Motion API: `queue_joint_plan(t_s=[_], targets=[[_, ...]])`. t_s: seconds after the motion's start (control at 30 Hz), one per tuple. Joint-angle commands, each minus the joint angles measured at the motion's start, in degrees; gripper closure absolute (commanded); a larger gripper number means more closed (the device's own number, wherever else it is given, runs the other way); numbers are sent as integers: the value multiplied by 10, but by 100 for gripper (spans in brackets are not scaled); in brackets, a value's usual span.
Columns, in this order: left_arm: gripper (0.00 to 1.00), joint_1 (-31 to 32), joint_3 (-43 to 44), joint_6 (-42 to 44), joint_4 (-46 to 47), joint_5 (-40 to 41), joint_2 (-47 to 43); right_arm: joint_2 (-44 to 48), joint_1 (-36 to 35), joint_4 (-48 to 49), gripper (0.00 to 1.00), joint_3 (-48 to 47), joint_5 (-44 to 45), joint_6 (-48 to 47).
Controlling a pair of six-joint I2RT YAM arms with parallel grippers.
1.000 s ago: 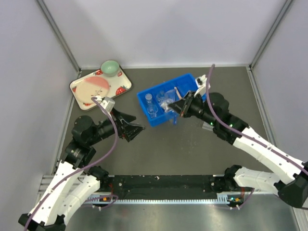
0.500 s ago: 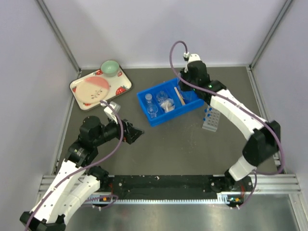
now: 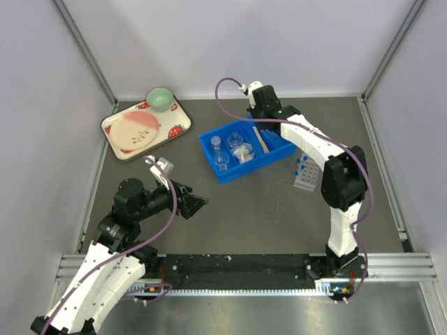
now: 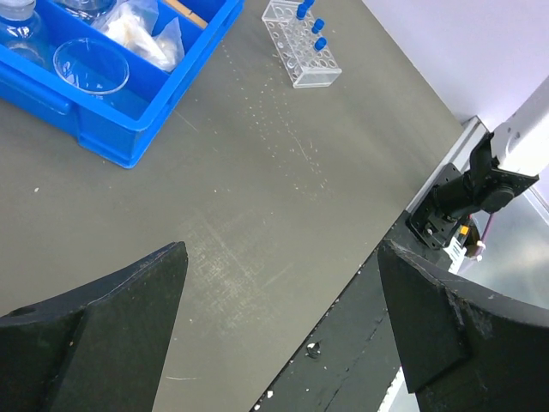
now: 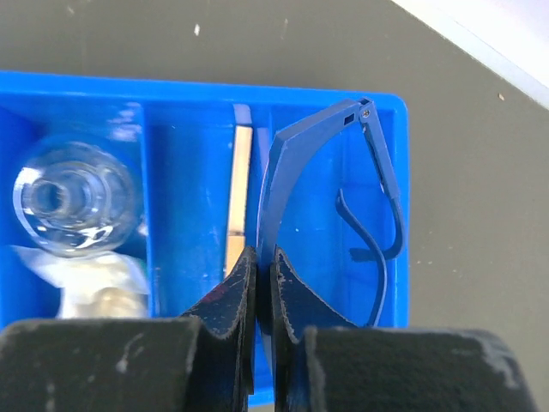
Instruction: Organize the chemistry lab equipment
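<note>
My right gripper point(image 5: 263, 257) is shut on the thin frame of a pair of blue safety glasses point(image 5: 296, 163), which hang over the right compartment of the blue bin point(image 5: 257, 86). Beside them lies the thin wooden stick point(image 5: 238, 197), with a glass flask point(image 5: 73, 197) and the whitish wad point(image 5: 86, 279) further left. From above, the right gripper point(image 3: 260, 115) stands at the bin's back edge. The clear tube rack point(image 3: 305, 173) with blue-capped tubes point(image 4: 307, 24) stands right of the bin. My left gripper point(image 4: 281, 257) is open over bare table, holding nothing.
A strawberry-print tray point(image 3: 115, 124) with a pink plate and a green bowl point(image 3: 160, 98) sits at the back left. The blue bin point(image 3: 211, 142) lies in the middle back. The black base rail point(image 3: 237, 265) runs along the near edge.
The right arm has swung from the bin's front right round to its back edge, still shut. The left gripper has drawn back a little toward the near edge, still open.
</note>
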State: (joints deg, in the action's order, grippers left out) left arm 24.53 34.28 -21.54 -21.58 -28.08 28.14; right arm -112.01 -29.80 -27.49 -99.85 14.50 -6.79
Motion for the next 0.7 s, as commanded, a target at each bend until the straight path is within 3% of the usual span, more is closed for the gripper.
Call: queue_joint_plan(t_s=[0.0,0.67], targets=[[2,0,0,12,3,-16,-17,-29,16,0,100,-28,33,-68],[2,0,-7,16,9,-25,-13,-118,53,-31,100,-76,-46,-54]])
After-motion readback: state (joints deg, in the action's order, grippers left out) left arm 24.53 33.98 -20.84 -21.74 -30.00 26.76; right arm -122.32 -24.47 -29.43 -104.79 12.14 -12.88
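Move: The right gripper is shut on a blue hinged clip. The blue box's empty right compartment has its middle about 4 cm right, 2 cm ahead and 10 cm below. In the box, the wooden stick lies roughly 1 cm left and 1 cm ahead of the hand, the round glass flask about 9 cm left and level with it; the tube rack stands some 13 cm right and 10 cm back. From the left hand, that compartment is about 22 cm ahead and 25 cm right. Lower the right gripper some 6 cm into the blue box's empty right compartment with the blue clip still pinched, easing it about 4 cm right, off the stick's side, on the way down. Then nudge it forward, about 3 cm in all, tipping the fingers a few degrees further down; keep them shut. ##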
